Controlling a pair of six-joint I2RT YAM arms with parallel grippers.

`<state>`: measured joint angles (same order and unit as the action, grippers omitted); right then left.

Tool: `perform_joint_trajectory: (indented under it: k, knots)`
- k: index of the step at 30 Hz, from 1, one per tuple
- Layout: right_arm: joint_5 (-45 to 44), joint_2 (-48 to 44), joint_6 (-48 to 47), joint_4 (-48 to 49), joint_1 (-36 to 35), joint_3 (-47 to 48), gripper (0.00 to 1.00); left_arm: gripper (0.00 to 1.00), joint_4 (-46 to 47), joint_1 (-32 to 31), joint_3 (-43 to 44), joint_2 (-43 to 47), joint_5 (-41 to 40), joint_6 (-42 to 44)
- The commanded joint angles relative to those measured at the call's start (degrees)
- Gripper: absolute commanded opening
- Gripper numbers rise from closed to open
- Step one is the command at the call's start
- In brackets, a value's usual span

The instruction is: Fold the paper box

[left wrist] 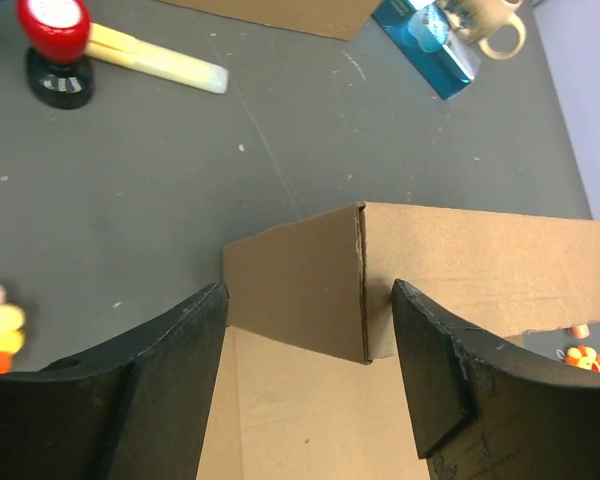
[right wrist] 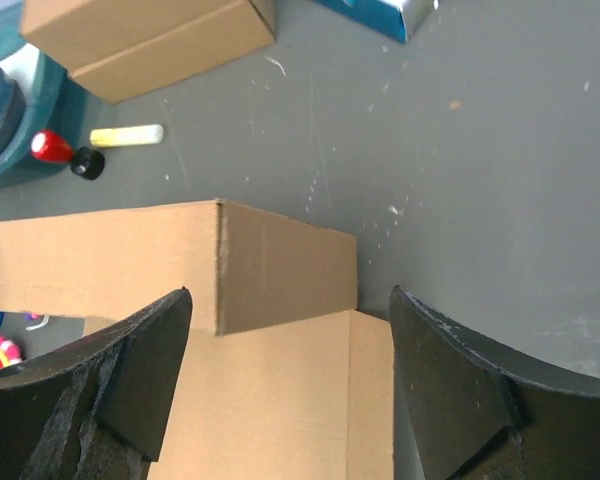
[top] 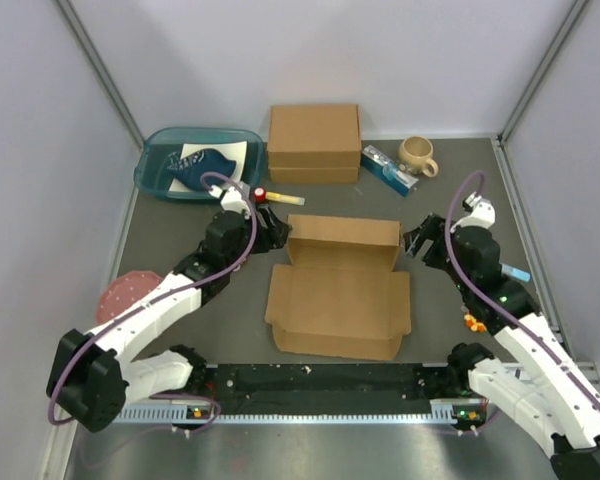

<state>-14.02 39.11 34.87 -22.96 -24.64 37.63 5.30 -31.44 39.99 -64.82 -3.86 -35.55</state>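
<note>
The paper box (top: 340,300) is a brown cardboard sheet lying mid-table, its far wall standing upright with both end flaps turned in. My left gripper (top: 276,228) is open at the wall's left corner; in the left wrist view the left end flap (left wrist: 295,285) stands between my open fingers (left wrist: 170,370). My right gripper (top: 416,243) is open at the wall's right corner; in the right wrist view the right end flap (right wrist: 285,275) stands between my open fingers (right wrist: 450,380). Neither gripper holds anything.
A thicker closed cardboard box (top: 314,142) stands at the back. A teal tray (top: 197,163) is back left, a red-capped stamp and yellow stick (top: 277,197) beside it. A blue packet (top: 388,168) and beige mug (top: 418,154) are back right. A black rail (top: 320,385) runs along the near edge.
</note>
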Motion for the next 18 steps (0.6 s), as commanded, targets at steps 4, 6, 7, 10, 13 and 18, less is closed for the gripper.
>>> perform_joint_trajectory:
  k: [4,6,7,10,13,18]
  knots:
    - [-1.72,1.84,-13.23,-4.63,-0.58,13.95,0.81,0.74,-9.42,1.38,6.41,4.17,-4.93,3.91]
    - [1.08,3.07,-14.30,-4.81,-0.67,15.19,0.81,0.75,-9.78,1.38,7.56,4.35,-4.41,3.73]
    - [2.23,3.42,-15.26,-4.73,-1.02,16.07,0.80,0.75,-9.96,1.38,7.74,4.52,-4.40,3.47]
    - [2.43,5.97,-19.81,-4.72,-4.96,17.91,0.77,0.75,-9.17,1.38,6.95,6.36,-5.02,1.98]
    - [-13.26,11.92,-29.98,-4.90,-20.65,20.54,0.77,0.75,-8.47,1.38,4.76,10.22,-5.72,0.40]
    - [-41.23,23.89,-53.54,4.40,-42.67,19.42,0.78,0.73,-10.48,1.38,-3.32,22.87,-10.99,-1.36]
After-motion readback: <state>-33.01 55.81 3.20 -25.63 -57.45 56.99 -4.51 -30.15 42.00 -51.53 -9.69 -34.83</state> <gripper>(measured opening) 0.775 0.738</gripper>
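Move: The box's raised top flap stands between the two open hands: its middle is about 13 cm left and 4 cm ahead of the right hand, some 3 cm lower. From the left hand it lies roughly 12 cm right and 3 cm ahead, slightly below. The box's flat near panel is centred about 13 cm left of the right hand, 9 cm back and 13 cm below; a blue carton lies some 20 cm straight ahead of that hand, 13 cm below. The raised top flap is left alone by both open grippers. From beside its right end, the right hand first lifts about 8 cm, then swings fast some 10 cm to the left over the box, its left side dipping about 35 degrees as it turns counter-clockwise. The left hand backs off the flap's left end, rising some 5 cm and going 4 cm left, fingers staying open. ##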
